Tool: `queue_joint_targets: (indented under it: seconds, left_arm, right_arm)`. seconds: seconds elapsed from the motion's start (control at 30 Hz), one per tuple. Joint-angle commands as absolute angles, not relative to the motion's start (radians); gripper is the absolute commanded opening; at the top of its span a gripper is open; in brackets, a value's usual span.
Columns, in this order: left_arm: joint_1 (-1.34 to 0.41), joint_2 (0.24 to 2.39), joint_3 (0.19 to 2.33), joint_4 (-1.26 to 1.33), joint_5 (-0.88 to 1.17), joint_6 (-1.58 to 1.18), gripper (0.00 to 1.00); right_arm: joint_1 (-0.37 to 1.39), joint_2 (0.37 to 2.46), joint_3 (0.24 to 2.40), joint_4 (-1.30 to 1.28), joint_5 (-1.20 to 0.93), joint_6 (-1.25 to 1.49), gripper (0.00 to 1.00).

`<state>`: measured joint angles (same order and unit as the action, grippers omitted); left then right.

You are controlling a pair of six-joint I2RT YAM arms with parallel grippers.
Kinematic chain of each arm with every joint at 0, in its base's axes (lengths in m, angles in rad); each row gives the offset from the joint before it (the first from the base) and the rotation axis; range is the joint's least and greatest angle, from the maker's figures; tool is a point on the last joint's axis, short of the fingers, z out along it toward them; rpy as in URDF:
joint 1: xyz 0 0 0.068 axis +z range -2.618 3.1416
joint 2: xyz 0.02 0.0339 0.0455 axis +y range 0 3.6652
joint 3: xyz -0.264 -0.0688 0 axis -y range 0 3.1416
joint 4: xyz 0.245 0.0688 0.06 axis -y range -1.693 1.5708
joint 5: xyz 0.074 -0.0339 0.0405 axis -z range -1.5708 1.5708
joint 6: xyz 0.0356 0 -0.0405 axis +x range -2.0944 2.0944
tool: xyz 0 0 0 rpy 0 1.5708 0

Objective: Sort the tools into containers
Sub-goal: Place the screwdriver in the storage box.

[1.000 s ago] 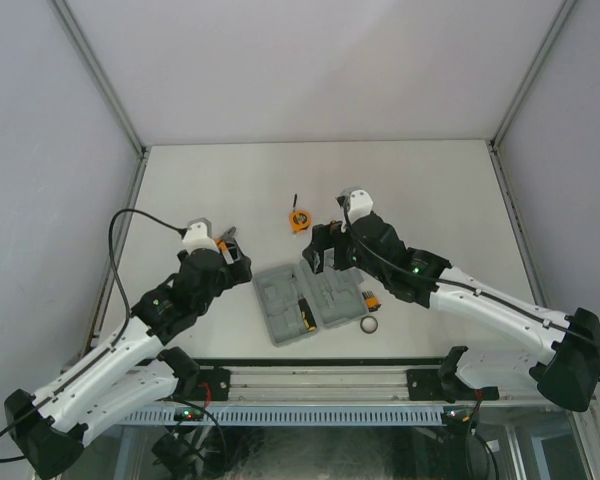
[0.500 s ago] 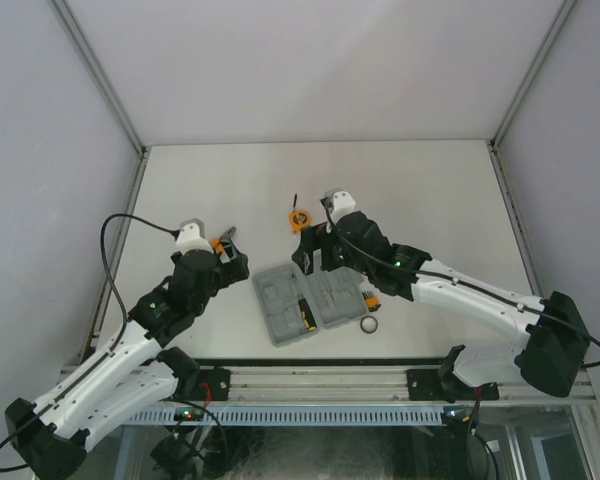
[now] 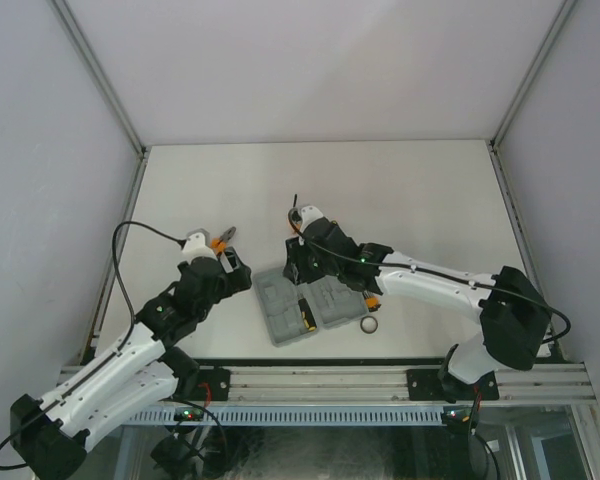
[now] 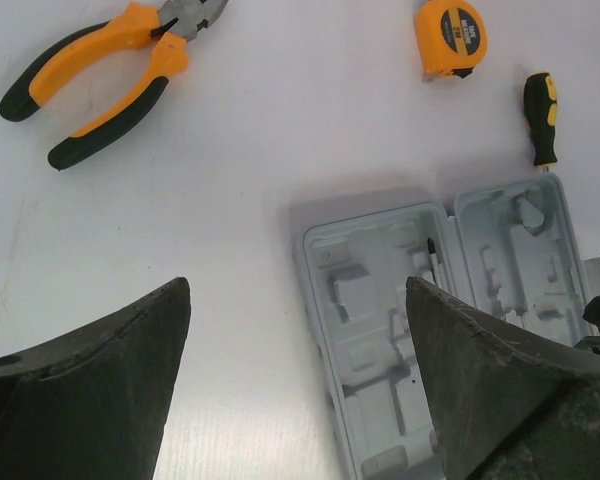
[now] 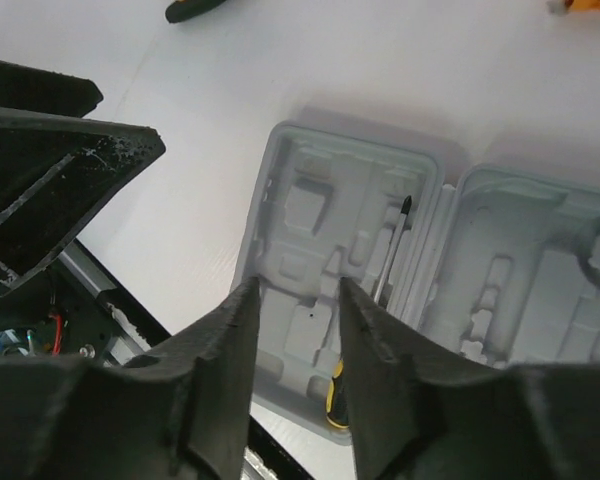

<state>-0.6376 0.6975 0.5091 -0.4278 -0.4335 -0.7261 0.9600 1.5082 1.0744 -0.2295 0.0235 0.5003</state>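
Note:
The grey tool case (image 3: 302,303) lies open near the front edge; one screwdriver (image 5: 380,290) rests in its left half. Orange-handled pliers (image 4: 100,85), the tape measure (image 4: 450,35) and a second screwdriver (image 4: 542,115) lie on the table beyond it. The bit set (image 3: 372,300) and the dark ring (image 3: 369,325) sit right of the case. My right gripper (image 5: 298,290) hovers over the case's left half, jaws narrowed but apart, nothing between them. My left gripper (image 4: 298,285) is open and empty, left of the case (image 4: 430,290). In the top view the right arm hides the tape measure.
The left gripper's fingers (image 5: 60,150) show close by in the right wrist view, left of the case (image 5: 350,230). The table's front rail (image 3: 310,380) runs just below the case. A grey wall borders the table's far edge.
The right arm swung left from the case's right half to over its left half, covering the tape measure from above, and its jaws narrowed. The left gripper shifted slightly and stayed open.

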Motion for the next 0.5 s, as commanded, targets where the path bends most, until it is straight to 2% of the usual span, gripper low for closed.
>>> queue_joint_targets:
  seconds: [0.0,0.17,0.47]
  left_arm:
    - [-0.629,0.684,0.483,-0.384,-0.426,-0.754,0.91]
    - [-0.625,0.685,0.47,-0.377,-0.418,-0.759,0.91]
    - [-0.623,0.684,0.451,-0.365,-0.395,-0.767,0.91]
  right_arm:
    - [0.964,1.541,1.127,-0.215,-0.015,0.533,0.29]
    - [0.967,1.586,1.149,-0.254,-0.001,0.547,0.16]
    - [0.986,1.664,1.19,-0.382,0.07,0.574,0.16]
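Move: The screwdriver already lies in the left half of the open storage box, its middle almost under the right hand: some 13 cm below, about 2 cm back and 1 cm to the right. The box's right half is centred about 9 cm to the right of the right hand and level with it. The tape measure lies some 18 cm ahead of that hand, about 1 cm to its right. From the left hand the screwdriver is roughly 13 cm to the right, 2 cm back and 12 cm below. Lower the right gripper almost straight down, about 4 cm, towards the screwdriver in the box's left half, and shut its half-open, empty fingers nearly all the way in the first part of the descent. Tip the fingers some 10 degrees more steeply downward as you go, and stay short of the tool. ##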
